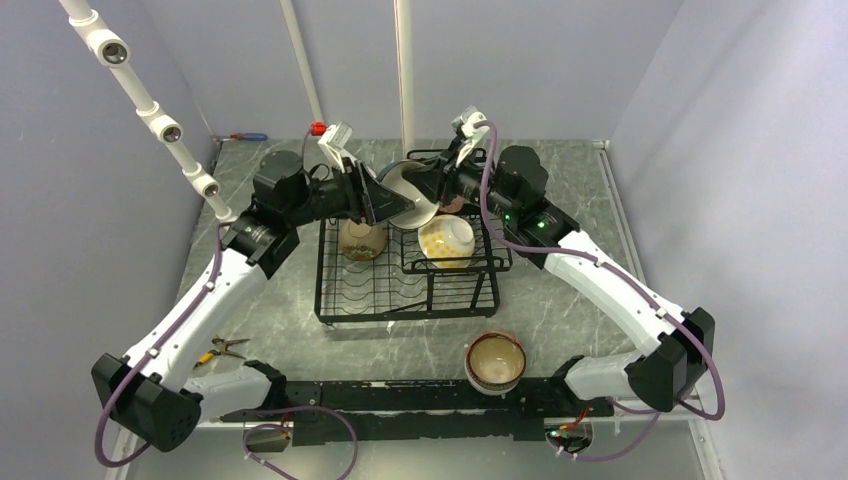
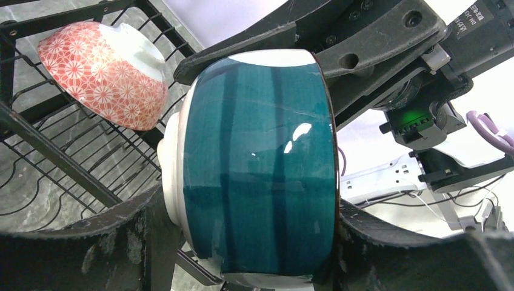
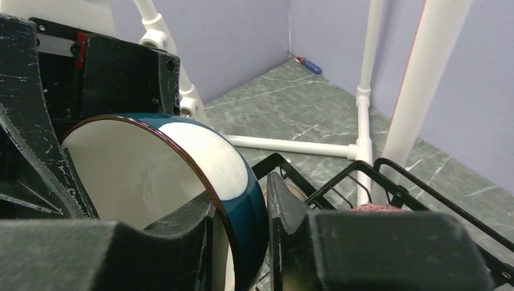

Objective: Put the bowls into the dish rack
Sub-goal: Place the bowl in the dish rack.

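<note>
A teal-and-white bowl (image 1: 408, 192) hangs on its side above the dish rack (image 1: 400, 300), held from both sides. My left gripper (image 1: 390, 203) spans it from foot to rim, one finger on each end (image 2: 260, 242). My right gripper (image 1: 434, 190) is shut on the bowl's wall (image 3: 242, 224), one finger inside and one outside. A yellow-dotted bowl (image 1: 447, 240) and a pink-patterned bowl (image 2: 103, 73) lie in the raised basket. A brownish bowl (image 1: 362, 238) sits in the lower tray. A brown-rimmed bowl (image 1: 496, 362) stands on the table near the front edge.
A white pipe frame (image 1: 160, 120) slants along the left, with an upright post (image 1: 404, 70) behind the rack. Pliers (image 1: 225, 348) lie at the front left. A screwdriver (image 1: 248, 136) lies at the back left corner. Purple walls close in the table.
</note>
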You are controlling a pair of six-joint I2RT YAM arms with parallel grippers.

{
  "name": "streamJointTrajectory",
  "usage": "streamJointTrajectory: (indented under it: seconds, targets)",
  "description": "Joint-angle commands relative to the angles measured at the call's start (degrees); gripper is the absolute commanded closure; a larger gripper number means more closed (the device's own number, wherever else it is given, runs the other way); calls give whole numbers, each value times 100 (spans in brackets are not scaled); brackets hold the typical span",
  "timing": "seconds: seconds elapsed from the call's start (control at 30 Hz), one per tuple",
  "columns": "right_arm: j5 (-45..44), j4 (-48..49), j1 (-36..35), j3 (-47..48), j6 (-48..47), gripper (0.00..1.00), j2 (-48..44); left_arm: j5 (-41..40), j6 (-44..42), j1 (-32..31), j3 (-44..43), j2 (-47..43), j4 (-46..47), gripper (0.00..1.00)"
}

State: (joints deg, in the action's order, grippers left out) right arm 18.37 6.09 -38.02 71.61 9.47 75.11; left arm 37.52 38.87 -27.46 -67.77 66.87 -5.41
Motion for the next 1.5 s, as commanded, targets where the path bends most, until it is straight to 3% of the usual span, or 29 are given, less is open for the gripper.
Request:
streamJointTrajectory:
  seconds: [0.0, 0.03, 0.27, 0.4, 0.57, 0.83, 1.07, 1.23, 1.47]
  targets:
    - [64, 616, -22, 251, 238, 96, -122, -481, -26, 4, 147, -451, 447, 97]
    - [79, 606, -23, 259, 231, 91, -116, -547, -126, 4, 190, -488, 442, 97]
    - [92, 523, -21, 187, 255, 32, -140, -1285, -739, 3, 562, -891, 453, 97]
    - [66, 507, -21, 110, 287, 14, -189, -1899, -1213, 4, 800, -1221, 338, 97]
    - [-56, 327, -14, 68, 220, 6, -253, -2595, -2437, 5, 1027, -1558, -181, 97]
    - [-362, 190, -4, -187, 93, 0, -524, -2663, -5640, 5, 2027, -2010, -798, 97]
    - [-529, 19, -5, -266, -48, 0, -648, -2335, -7349, 4, 3200, -2091, 204, 97]
    - [-638, -60, 20, -350, -115, 0, -736, -2167, -7926, 4, 3452, -1730, 990, 97]
    - [-677, -112, 47, -458, -165, 0, -849, -2237, -7737, 4, 3300, -1527, 1274, 97]
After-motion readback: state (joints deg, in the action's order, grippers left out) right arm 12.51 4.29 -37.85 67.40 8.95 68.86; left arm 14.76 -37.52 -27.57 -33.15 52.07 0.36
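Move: Both hands hold the teal bowl. From the left hand, the rack's far-left corner lies about 12 cm left, 8 cm ahead and 29 cm down. The brown bowl is roughly 6 cm left, 4 ahead, 28 down; the yellow-dotted bowl about 9 right, 2 back, 17 down; the red bowl about 9 right, 8 ahead, 17 down. From the right hand the corner is some 16 cm left, 4 ahead, 30 down. Right lets go; left, rolling, lowers the teal bowl about 18 cm, 10 leftward towards the rack's corner, closing empty. ##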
